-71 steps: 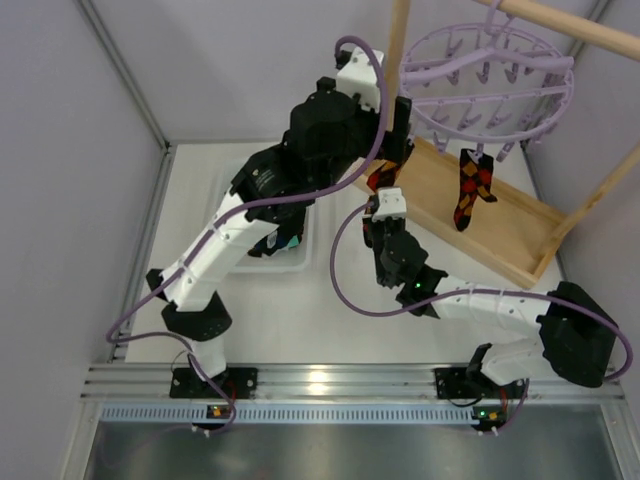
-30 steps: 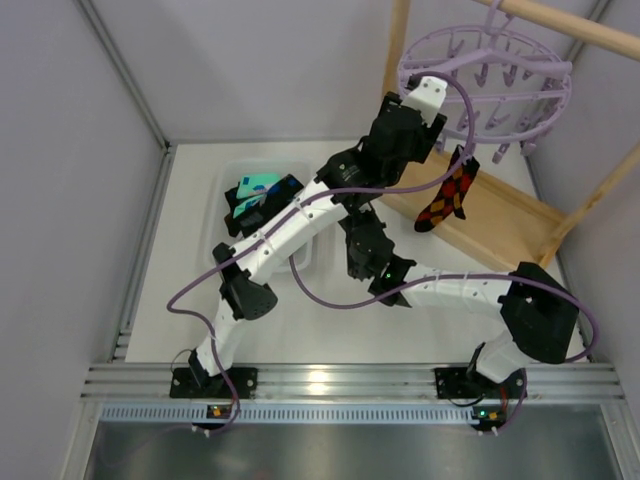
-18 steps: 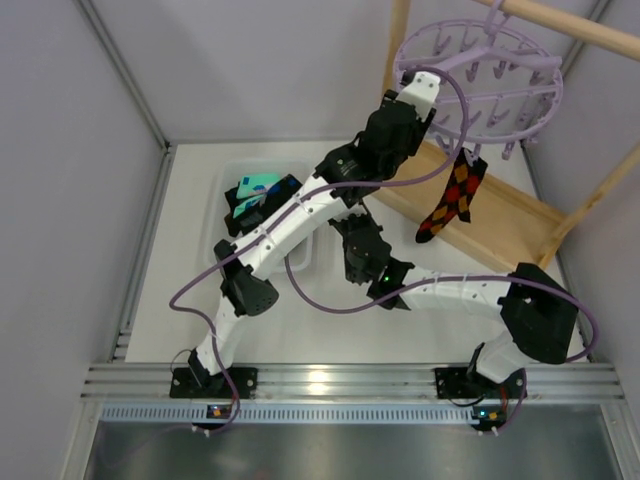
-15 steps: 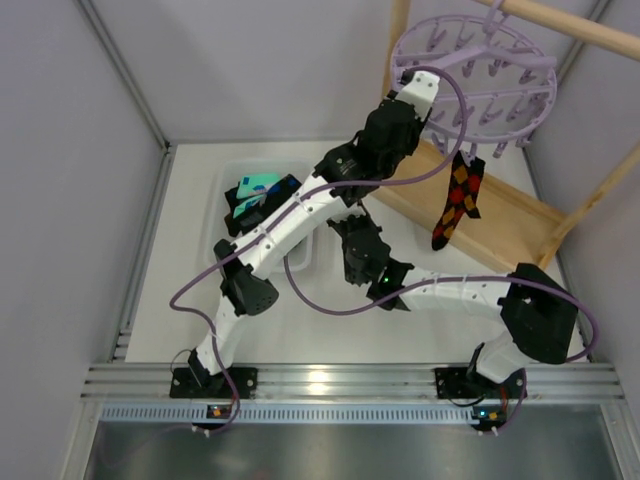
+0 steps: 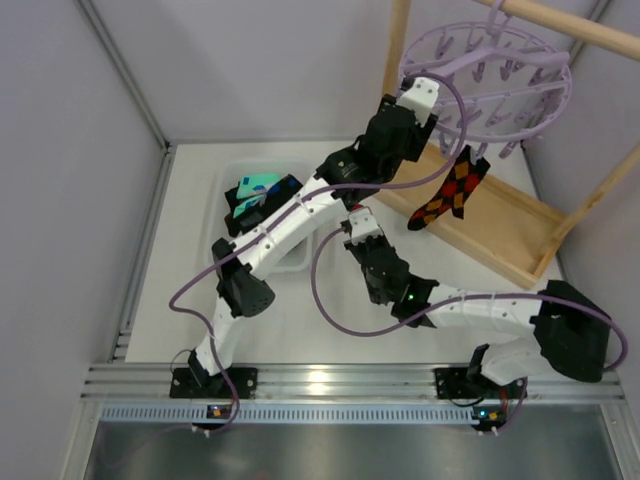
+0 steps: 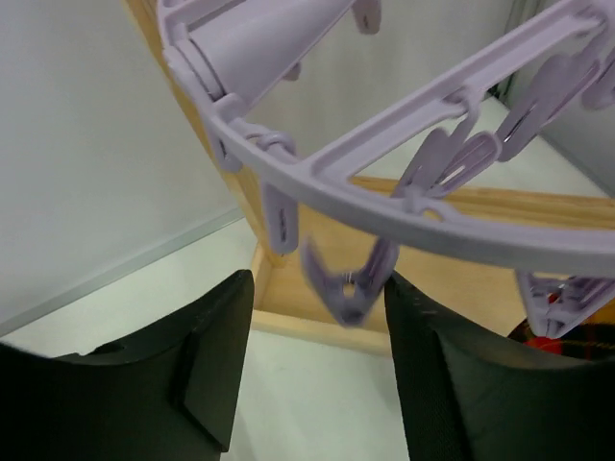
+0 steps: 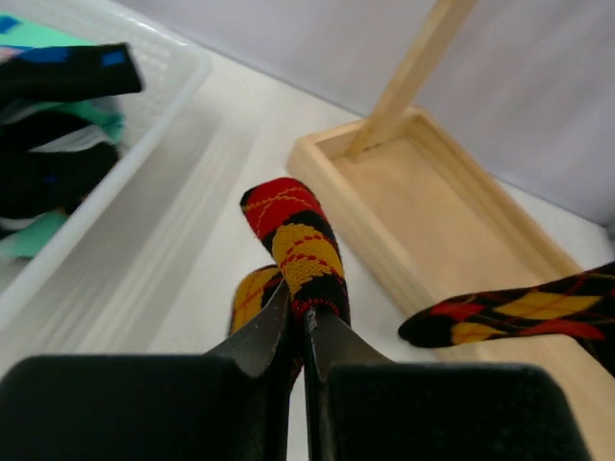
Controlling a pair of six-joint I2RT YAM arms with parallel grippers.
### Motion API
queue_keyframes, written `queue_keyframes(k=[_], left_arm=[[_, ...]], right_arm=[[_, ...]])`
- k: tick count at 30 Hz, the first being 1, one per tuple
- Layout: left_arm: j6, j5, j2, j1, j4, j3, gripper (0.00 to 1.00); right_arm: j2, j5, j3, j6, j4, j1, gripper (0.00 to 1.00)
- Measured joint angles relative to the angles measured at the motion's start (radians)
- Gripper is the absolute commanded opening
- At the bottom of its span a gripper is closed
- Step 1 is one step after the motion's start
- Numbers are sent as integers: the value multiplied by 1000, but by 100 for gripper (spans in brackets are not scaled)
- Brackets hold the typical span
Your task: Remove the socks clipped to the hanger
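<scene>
The lavender hanger (image 5: 490,75) hangs from the wooden frame's bar at the top right. One black sock with red and yellow diamonds (image 5: 448,195) dangles from a peg on its near rim, swung out to the left. My left gripper (image 5: 420,98) is raised to the hanger's left rim. In the left wrist view it (image 6: 317,322) stands open, with an empty lavender clip peg (image 6: 348,286) hanging between its fingertips, close to the right one. My right gripper (image 7: 300,307) is low over the table, shut on a second diamond sock (image 7: 293,240).
A white bin (image 5: 295,262) left of centre holds teal and black socks (image 5: 258,192). The light wooden frame's tray base (image 5: 505,245) lies under the hanger, its post (image 5: 397,50) just left of my left wrist. A purple cable loops over both arms.
The hanger has swung back to the right and the clipped sock has swung up to the left. My right arm has shifted right and nearer, still gripping its sock.
</scene>
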Motion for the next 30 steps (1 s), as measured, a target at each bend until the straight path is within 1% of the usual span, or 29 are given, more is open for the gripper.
queue_keyframes(k=[2, 3, 4, 6, 9, 12, 15, 18, 22, 25, 28, 30], left_arm=[[-13, -10, -27, 0, -2, -55, 80], [-22, -17, -45, 0, -6, -87, 95], [-26, -25, -67, 0, -10, -121, 98], [-53, -48, -127, 0, -11, -201, 98], [-87, -85, -254, 0, -13, -345, 98], [-129, -144, -412, 0, -14, -488, 98], [-177, -212, -587, 1, 0, -649, 98], [-240, -275, -770, 1, -14, -831, 98], [-353, -359, -1003, 7, -93, -1029, 98], [-425, -388, -1140, 12, -192, -1125, 98], [-467, -388, -1254, 14, -283, -1180, 98], [-475, -383, -1334, 14, -302, -1218, 98]], right_arm=[[-85, -87, -55, 83, -68, -21, 0], [-136, -137, -85, 129, -102, -31, 0], [-188, -183, -116, 171, -134, -67, 0], [-279, -260, -168, 241, -185, -130, 0], [-370, -367, -216, 308, -241, -205, 0], [-410, -510, -228, 356, -269, -278, 0], [-408, -626, -225, 385, -272, -338, 0], [-342, -721, -182, 402, -277, -357, 0], [-179, -851, -35, 428, -273, -359, 0], [-47, -912, 121, 443, -269, -352, 0], [92, -943, 308, 449, -261, -334, 0], [185, -959, 433, 461, -254, -317, 0]])
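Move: Between the open left fingertips, about 1 cm ahead of their midpoint, is the emptied hanger clip. The last checkered sock hangs some 11 cm to the right of that hand, 5 cm back and 14 cm lower, which puts it about 20 cm right of and 8 cm ahead of the right hand, slightly higher. From the right hand, already pinching the other checkered sock, the bin's middle lies roughly 24 cm left, 10 cm ahead and 19 cm below. Swinging towards the bin, the right hand keeps its sock pinched; it first dips back and about 5 cm right, then sweeps some 16 cm left while going forward and up, turning counter-clockwise and rolling left side up. The left hand opens wide and leaves the clip, retreating fast about 33 cm left and 20 cm back, turning roughly 25 degrees counter-clockwise. ##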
